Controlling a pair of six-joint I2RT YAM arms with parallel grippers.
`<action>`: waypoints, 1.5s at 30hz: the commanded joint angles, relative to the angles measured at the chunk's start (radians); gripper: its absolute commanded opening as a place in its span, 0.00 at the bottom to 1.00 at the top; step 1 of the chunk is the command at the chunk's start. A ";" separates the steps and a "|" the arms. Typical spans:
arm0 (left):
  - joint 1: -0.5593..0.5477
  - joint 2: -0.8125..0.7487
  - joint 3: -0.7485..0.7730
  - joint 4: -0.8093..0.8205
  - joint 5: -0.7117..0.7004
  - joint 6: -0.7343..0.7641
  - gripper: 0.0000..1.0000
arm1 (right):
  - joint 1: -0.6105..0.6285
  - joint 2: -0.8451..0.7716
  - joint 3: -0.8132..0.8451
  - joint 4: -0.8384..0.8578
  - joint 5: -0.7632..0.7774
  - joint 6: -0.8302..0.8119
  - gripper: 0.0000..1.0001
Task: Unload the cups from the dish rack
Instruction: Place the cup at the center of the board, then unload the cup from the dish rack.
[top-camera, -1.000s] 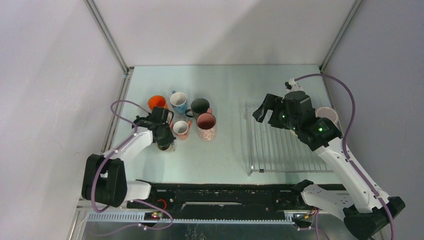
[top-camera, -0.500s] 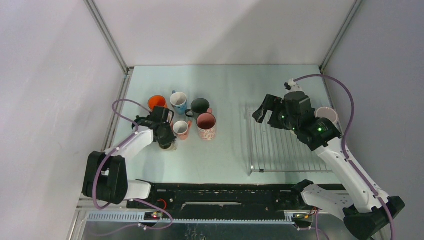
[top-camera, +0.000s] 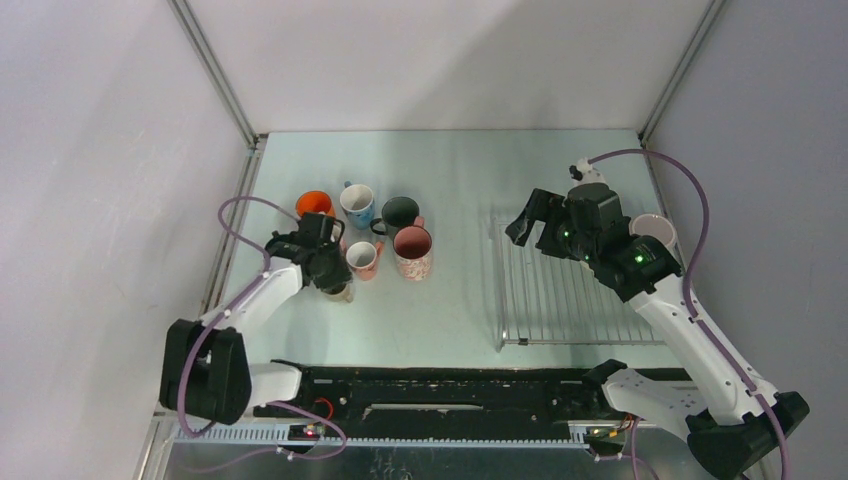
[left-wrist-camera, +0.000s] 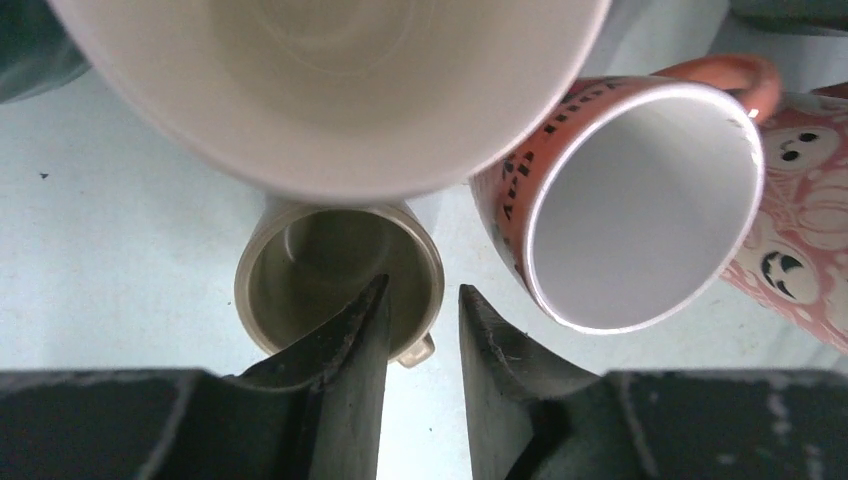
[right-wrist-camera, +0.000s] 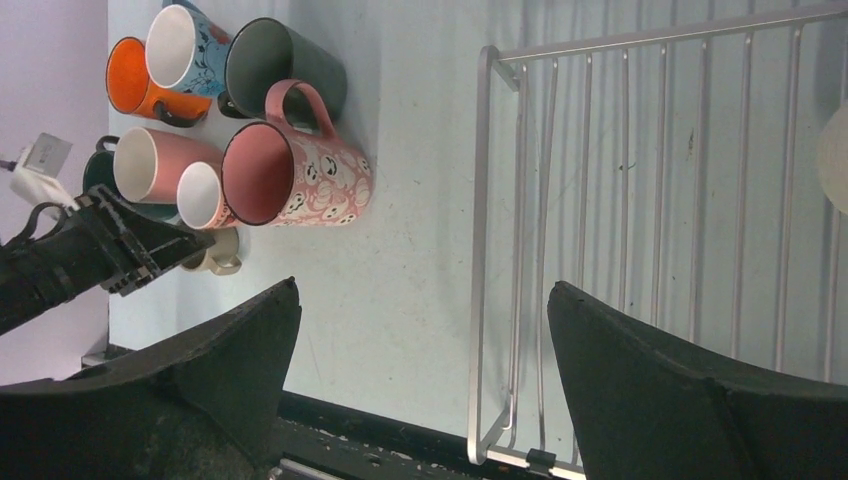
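Note:
Several cups stand grouped on the table at the left: orange (top-camera: 313, 204), blue-and-white (top-camera: 357, 204), dark green (top-camera: 400, 211), pink with faces (top-camera: 412, 250), a small orange-red one (top-camera: 362, 258). A small beige mug (left-wrist-camera: 310, 280) stands upright just in front of them. My left gripper (left-wrist-camera: 420, 292) is open over it, one finger inside the mug, the other outside, with a gap beside the wall. The dish rack (top-camera: 560, 300) lies at the right. One pale cup (top-camera: 655, 228) sits at its far right, partly hidden by the arm. My right gripper (top-camera: 532, 225) hangs wide open above the rack's left edge.
A large pale cup (left-wrist-camera: 330, 90) and the lettered orange-red cup (left-wrist-camera: 640, 200) crowd close around the left fingers. The rack's left rim (right-wrist-camera: 482, 250) runs between the right fingers. Frame posts and walls bound the table on both sides.
The left jaws, shut on the beige mug's wall a second ago, have parted and let it go. The left arm shifted slightly. The right arm stayed put.

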 joint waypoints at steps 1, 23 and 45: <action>0.007 -0.088 0.012 -0.030 0.012 0.039 0.39 | 0.006 -0.004 0.001 -0.015 0.043 0.013 1.00; -0.021 -0.360 0.178 -0.104 0.206 0.151 0.80 | -0.160 -0.053 0.000 -0.212 0.272 0.164 1.00; -0.402 -0.226 0.353 -0.038 0.222 0.156 1.00 | -0.838 -0.027 -0.048 -0.259 0.350 0.278 0.99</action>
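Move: The left fingers, already parting, straddle the handle-side wall of the small beige cup, whose middle is about 2 cm left and 4 cm below. From this hand the coral-handled cup is some 5 cm ahead and 6 cm right; the pink patterned mug is 6 cm ahead and 15 cm right. From the open right hand, the green cup in the rack is about 26 cm right, 2 cm back and 18 cm below; the cream cup is 18 cm right, 6 cm ahead. Lift the left gripper clear of the beige cup's wall, opening it fully, then swing it right to the near side of the pink patterned mug: about 16 cm up and 14 cm right in all, tips tilting up and forward. Meanwhile sweep the open right gripper some 25 cm right, past the cream cup towards the green one, sinking slightly and turning about 60 degrees clockwise. ##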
